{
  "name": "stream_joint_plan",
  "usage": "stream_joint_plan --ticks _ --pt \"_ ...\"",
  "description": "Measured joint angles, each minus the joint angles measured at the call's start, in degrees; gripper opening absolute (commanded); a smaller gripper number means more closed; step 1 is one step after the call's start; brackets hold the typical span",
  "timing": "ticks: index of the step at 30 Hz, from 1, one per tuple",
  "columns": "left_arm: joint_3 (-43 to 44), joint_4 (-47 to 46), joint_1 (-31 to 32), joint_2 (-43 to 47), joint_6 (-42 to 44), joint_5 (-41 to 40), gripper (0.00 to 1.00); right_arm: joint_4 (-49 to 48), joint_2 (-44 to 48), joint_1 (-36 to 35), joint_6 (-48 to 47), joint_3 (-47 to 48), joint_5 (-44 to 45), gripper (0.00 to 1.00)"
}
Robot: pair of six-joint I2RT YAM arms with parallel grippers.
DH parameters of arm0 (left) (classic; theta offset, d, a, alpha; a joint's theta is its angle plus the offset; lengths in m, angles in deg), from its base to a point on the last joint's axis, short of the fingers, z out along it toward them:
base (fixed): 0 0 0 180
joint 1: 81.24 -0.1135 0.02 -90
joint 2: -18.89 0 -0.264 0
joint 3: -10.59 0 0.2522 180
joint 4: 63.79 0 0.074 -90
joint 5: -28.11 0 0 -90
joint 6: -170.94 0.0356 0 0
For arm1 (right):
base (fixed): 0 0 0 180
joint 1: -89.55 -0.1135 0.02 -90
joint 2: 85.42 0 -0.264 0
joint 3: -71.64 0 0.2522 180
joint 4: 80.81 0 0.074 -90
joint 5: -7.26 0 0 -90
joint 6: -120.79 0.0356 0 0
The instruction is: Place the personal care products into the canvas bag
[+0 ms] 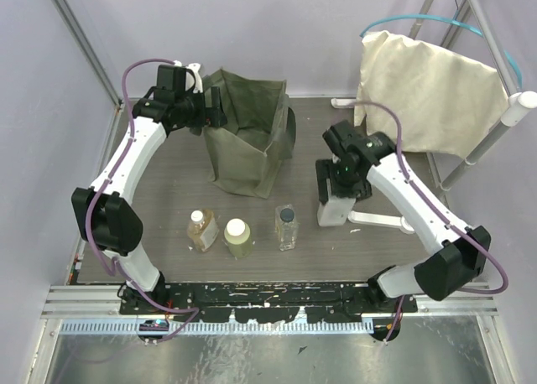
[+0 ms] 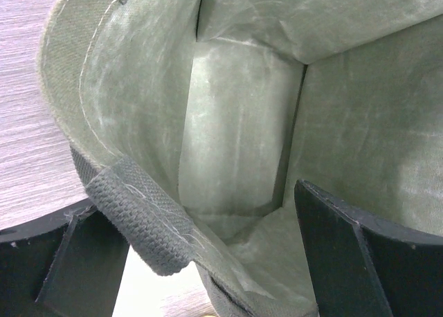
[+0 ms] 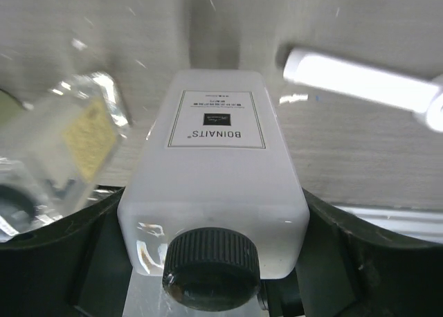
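Note:
The white bottle [image 1: 334, 208] with a dark cap [image 3: 211, 268] is being lifted off the table right of the bag. My right gripper [image 1: 336, 191] [image 3: 211, 258] holds it, its fingers pressed against both sides of the bottle [image 3: 214, 158]. The amber bottle [image 1: 201, 230], the yellow-green bottle [image 1: 238, 238] and the clear bottle [image 1: 287, 226] [image 3: 62, 158] stand in a row near the front. The olive canvas bag [image 1: 243, 141] stands upright at the back. My left gripper [image 1: 210, 107] [image 2: 201, 261] is open astride the bag's left rim and strap [image 2: 131, 213], one finger inside.
A cream cloth sack [image 1: 436, 95] hangs on a white rack at the back right. The rack's white foot bar [image 1: 382, 220] [image 3: 360, 82] lies on the table just right of the white bottle. Walls close in the left and back.

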Motion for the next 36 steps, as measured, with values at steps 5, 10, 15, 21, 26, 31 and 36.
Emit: stream_joint_plan --ticks 5,10,15,21,26,31,36 --pt "-0.9 0.0 0.0 0.8 0.0 0.1 0.98 0.5 -2.6 0.0 -0.9 18.6 2.2 0.01" --pt "-1.6 0.0 0.0 1.3 0.0 0.2 0.98 -4.4 -3.0 0.1 -3.5 28.5 2.3 0.01" --pt "-1.9 0.0 0.0 1.6 0.0 0.6 0.98 -8.7 -6.3 0.1 -6.3 33.9 -0.3 0.01" --pt "-4.6 -0.7 0.0 3.6 -0.5 1.3 0.98 -15.9 -14.1 0.1 -9.6 44.1 -5.6 0.01" --pt "-6.2 -1.1 0.0 4.7 -0.7 1.4 0.98 -20.0 -18.1 0.1 -11.3 52.1 -9.6 0.01" --pt "-6.8 -1.1 0.0 5.6 -1.1 1.4 0.98 -25.3 -19.3 0.1 -11.9 57.0 -13.7 0.01" --pt "-6.9 -1.1 0.0 5.8 -1.4 1.9 0.98 -29.0 -19.6 0.1 -11.9 57.3 -16.2 0.01"
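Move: The right hand already holds the white bottle, clear of the table; the canvas bag's middle lies about 16 cm ahead and 20 cm left of it, some 2 cm lower, its rim several centimetres higher. The clear bottle stands about 11 cm left and 4 cm back, 8 cm lower; the white bar lies 10 cm right, 1 cm ahead, 13 cm lower. From the left hand at the rim, the bag's middle is level ahead, 8 cm right, 10 cm below. Keeping its grip, the right hand hoists the white bottle some 30 cm and swings it forward about 17 cm and left 14 cm to well above the bag's right side, tipping the fingers from straight down to nearly level, pointing forward-left. The left hand, fingers wide open around the bag's left rim and strap, eases back 2 to 3 cm. ##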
